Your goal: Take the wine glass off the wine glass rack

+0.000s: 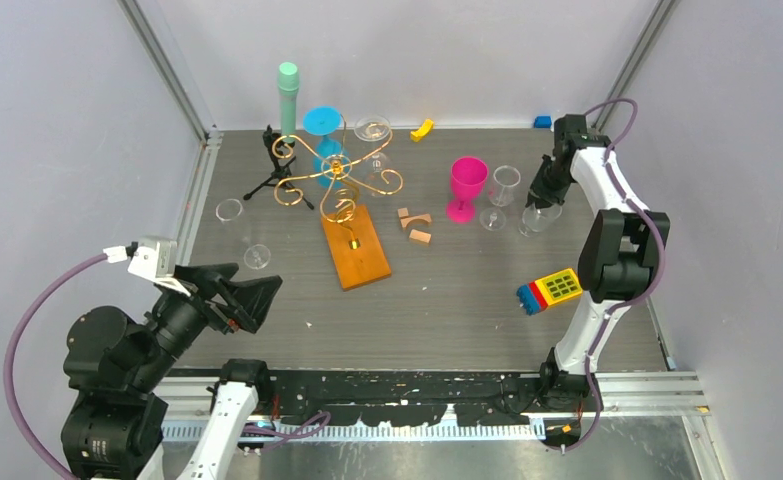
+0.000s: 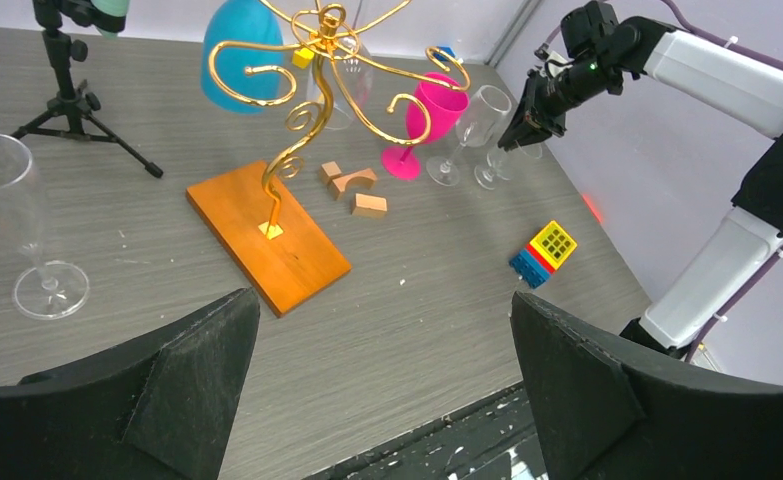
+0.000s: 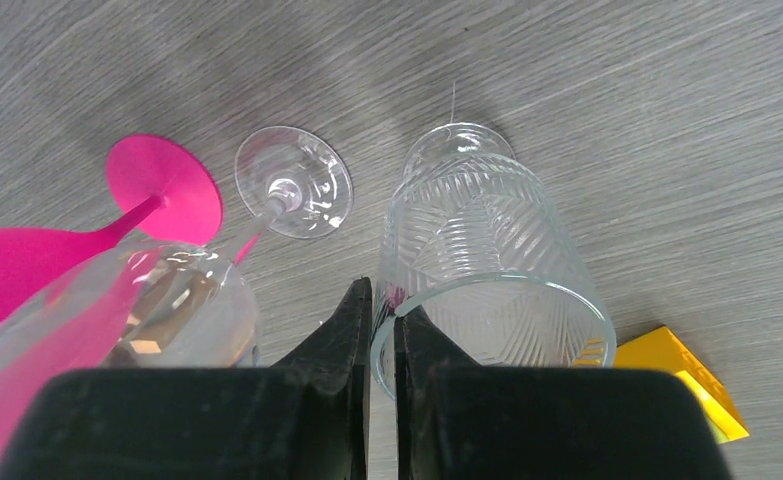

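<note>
The wine glass rack (image 1: 339, 172), gold curled wire on an orange-brown wooden base (image 1: 357, 250), stands at mid-table. A blue wine glass (image 1: 324, 128) and a clear wine glass (image 1: 372, 130) hang upside down from its arms; the left wrist view shows the blue one (image 2: 237, 65) too. My left gripper (image 1: 259, 277) hovers open and holding nothing near the front left, well short of the rack (image 2: 282, 170). My right gripper (image 3: 382, 295) is far right, shut on the rim of a clear ribbed wine glass resting on the table.
A pink goblet (image 1: 467, 185) and a clear wine glass (image 1: 502, 192) stand beside the ribbed wine glass. Another clear wine glass (image 2: 7, 200) stands at the left. A black tripod (image 1: 272, 175), green cylinder (image 1: 288, 95), wooden blocks (image 1: 415, 225) and a toy brick block (image 1: 549, 290) are also there.
</note>
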Action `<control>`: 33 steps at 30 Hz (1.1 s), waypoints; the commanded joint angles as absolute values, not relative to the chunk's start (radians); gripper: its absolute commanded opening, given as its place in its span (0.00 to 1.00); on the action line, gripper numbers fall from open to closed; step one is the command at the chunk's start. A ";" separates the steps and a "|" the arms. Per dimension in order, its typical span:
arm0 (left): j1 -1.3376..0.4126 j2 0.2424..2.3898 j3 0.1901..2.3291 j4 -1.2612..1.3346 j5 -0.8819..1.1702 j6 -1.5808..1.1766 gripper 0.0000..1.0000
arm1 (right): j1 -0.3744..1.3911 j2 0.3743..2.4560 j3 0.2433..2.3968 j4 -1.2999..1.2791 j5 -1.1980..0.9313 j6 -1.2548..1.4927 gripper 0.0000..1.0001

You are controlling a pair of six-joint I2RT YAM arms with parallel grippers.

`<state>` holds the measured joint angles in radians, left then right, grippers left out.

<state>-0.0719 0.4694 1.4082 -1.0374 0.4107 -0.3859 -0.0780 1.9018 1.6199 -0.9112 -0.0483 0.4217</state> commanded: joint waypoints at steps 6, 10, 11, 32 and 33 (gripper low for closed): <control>-0.078 0.457 1.427 -0.996 0.462 -0.366 1.00 | -0.075 1.924 1.694 -0.906 -0.040 0.406 0.27; -0.080 0.461 1.435 -0.997 0.454 -0.363 1.00 | -0.072 1.892 1.724 -0.912 -0.041 0.407 0.40; -0.081 0.462 1.436 -0.997 0.454 -0.364 1.00 | -0.071 1.874 1.734 -0.913 -0.041 0.409 0.42; -0.080 0.410 1.377 -0.925 0.407 -0.361 1.00 | 0.256 1.398 1.507 -0.395 -0.398 0.642 0.71; -0.081 0.408 1.373 -0.923 0.407 -0.365 1.00 | 0.292 1.399 1.503 -0.365 -0.393 0.713 0.71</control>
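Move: The wine glass I still pinch by its rim in my right hand has its middle about 3 cm to the right of that hand and 5 cm below. The next clear glass stands about 6 cm left and 2 cm ahead, the pink one about 12 cm left and 4 cm ahead. The toy phone lies 14 cm back and 5 cm right; the rack is some 35 cm left and 4 cm back. From my left hand, the held glass is roughly 50 cm right, 31 cm ahead and 35 cm lower. I open my right fingers and let go of the glass rim, easing barely 1 or 2 cm forward as they part. Then I lift clear, slowly at first and then fast, to about 22 cm up, swinging some 15 cm left over the neighbouring glasses towards the rack; the wrist tips the fingers up from pointing down by about 40 degrees and turns them left, while they open wider. ##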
